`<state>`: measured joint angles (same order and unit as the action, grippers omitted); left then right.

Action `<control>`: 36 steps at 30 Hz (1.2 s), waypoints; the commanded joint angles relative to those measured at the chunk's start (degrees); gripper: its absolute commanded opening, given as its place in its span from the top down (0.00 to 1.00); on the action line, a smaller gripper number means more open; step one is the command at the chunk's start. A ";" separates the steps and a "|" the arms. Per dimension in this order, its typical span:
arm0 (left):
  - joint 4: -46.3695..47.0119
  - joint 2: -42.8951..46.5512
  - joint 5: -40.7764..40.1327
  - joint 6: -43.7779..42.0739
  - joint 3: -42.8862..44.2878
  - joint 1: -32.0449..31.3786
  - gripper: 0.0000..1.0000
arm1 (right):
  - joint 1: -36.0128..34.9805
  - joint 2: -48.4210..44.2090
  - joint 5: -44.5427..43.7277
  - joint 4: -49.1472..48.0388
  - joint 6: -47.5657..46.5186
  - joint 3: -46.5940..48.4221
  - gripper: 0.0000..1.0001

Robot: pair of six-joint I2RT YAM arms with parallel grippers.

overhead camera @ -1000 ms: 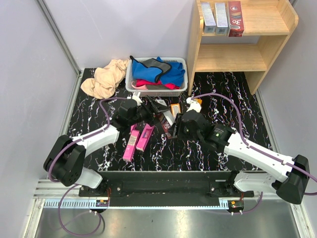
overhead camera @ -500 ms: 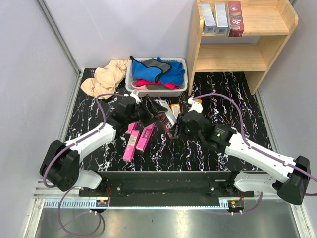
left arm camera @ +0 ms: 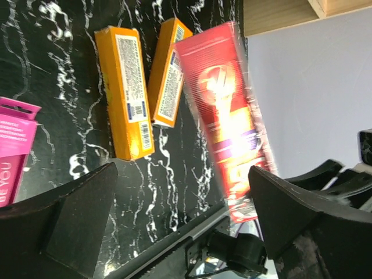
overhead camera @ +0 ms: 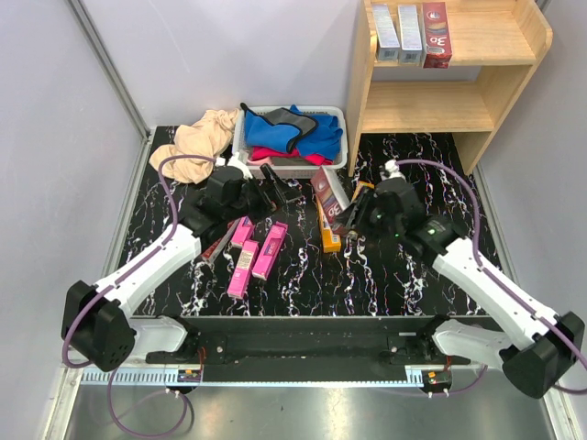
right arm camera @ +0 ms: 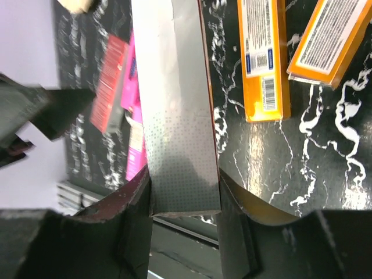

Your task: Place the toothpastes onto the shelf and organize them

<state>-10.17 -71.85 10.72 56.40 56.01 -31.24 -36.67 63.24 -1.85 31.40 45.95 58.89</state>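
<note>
My right gripper [overhead camera: 351, 216] is shut on a dark red toothpaste box [overhead camera: 326, 189] with a silver-grey side [right arm camera: 177, 104] and holds it tilted above the table; both fingers [right arm camera: 131, 226] press its sides. My left gripper [overhead camera: 272, 181] stands open and empty to the left of it, and in the left wrist view the held box [left arm camera: 229, 116] hangs apart from the left gripper [left arm camera: 183, 192]. Two orange boxes [left arm camera: 125, 93] [left arm camera: 168, 72] lie on the table. Pink boxes [overhead camera: 244, 267] [overhead camera: 270, 249] and a red one [overhead camera: 216, 246] lie left of centre. The shelf [overhead camera: 500, 82] carries three boxes [overhead camera: 410, 29] on its top tier.
A white basket [overhead camera: 240, 147] of coloured cloths stands behind the left gripper. A beige cloth [overhead camera: 197, 142] lies at the far left. The shelf's lower tier [overhead camera: 426, 105] has nothing on it. Grey walls close in both sides.
The left gripper opened a little wider and drew back from the dark red box to the left. The right gripper carried the box up and to the right, toward the shelf.
</note>
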 commanded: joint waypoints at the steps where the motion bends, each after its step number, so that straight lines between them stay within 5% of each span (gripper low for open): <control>1: -3.01 2.16 -3.69 -3.66 2.70 0.31 0.01 | 7.03 -4.88 12.18 -4.32 0.19 1.31 0.74; 16: -3.53 1.80 -3.07 -4.63 2.44 0.31 0.01 | 34.28 -8.66 48.07 -15.04 4.84 -0.44 0.74; 24: -3.80 1.19 -2.99 -5.16 2.62 0.31 0.01 | 34.73 -5.07 48.70 -16.28 5.29 7.27 0.75; 36: -4.15 0.40 -2.63 -6.13 2.53 0.31 0.01 | 36.22 9.61 46.50 -14.61 6.60 36.79 0.75</control>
<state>-14.68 -71.13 8.64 51.96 56.38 -31.24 -1.76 69.95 44.21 20.69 51.48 85.49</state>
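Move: Up on the shelf's top board, the free spot for the held red box is roughly 34 cm ahead of the right hand, 20 cm to its right and 14 cm above. Left of that spot stands the shelved red box, 34 cm ahead and 15 cm right of the hand. On the table, some 18 cm below, one orange box lies 12 cm ahead and 5 cm left, the other 16 cm ahead and 2 cm right. From the left hand the spot is about 29 cm ahead, 33 cm right and 14 cm up. Still pinching the red toothpaste box by its near end, the right hand climbs about 20 cm towards the shelf's upper board. It first swings some 7 cm right as it rises, then goes steeply up and a little forward, with the wrist tilting up some 30 degrees so that the fingers, slanting down before, point nearly level. ##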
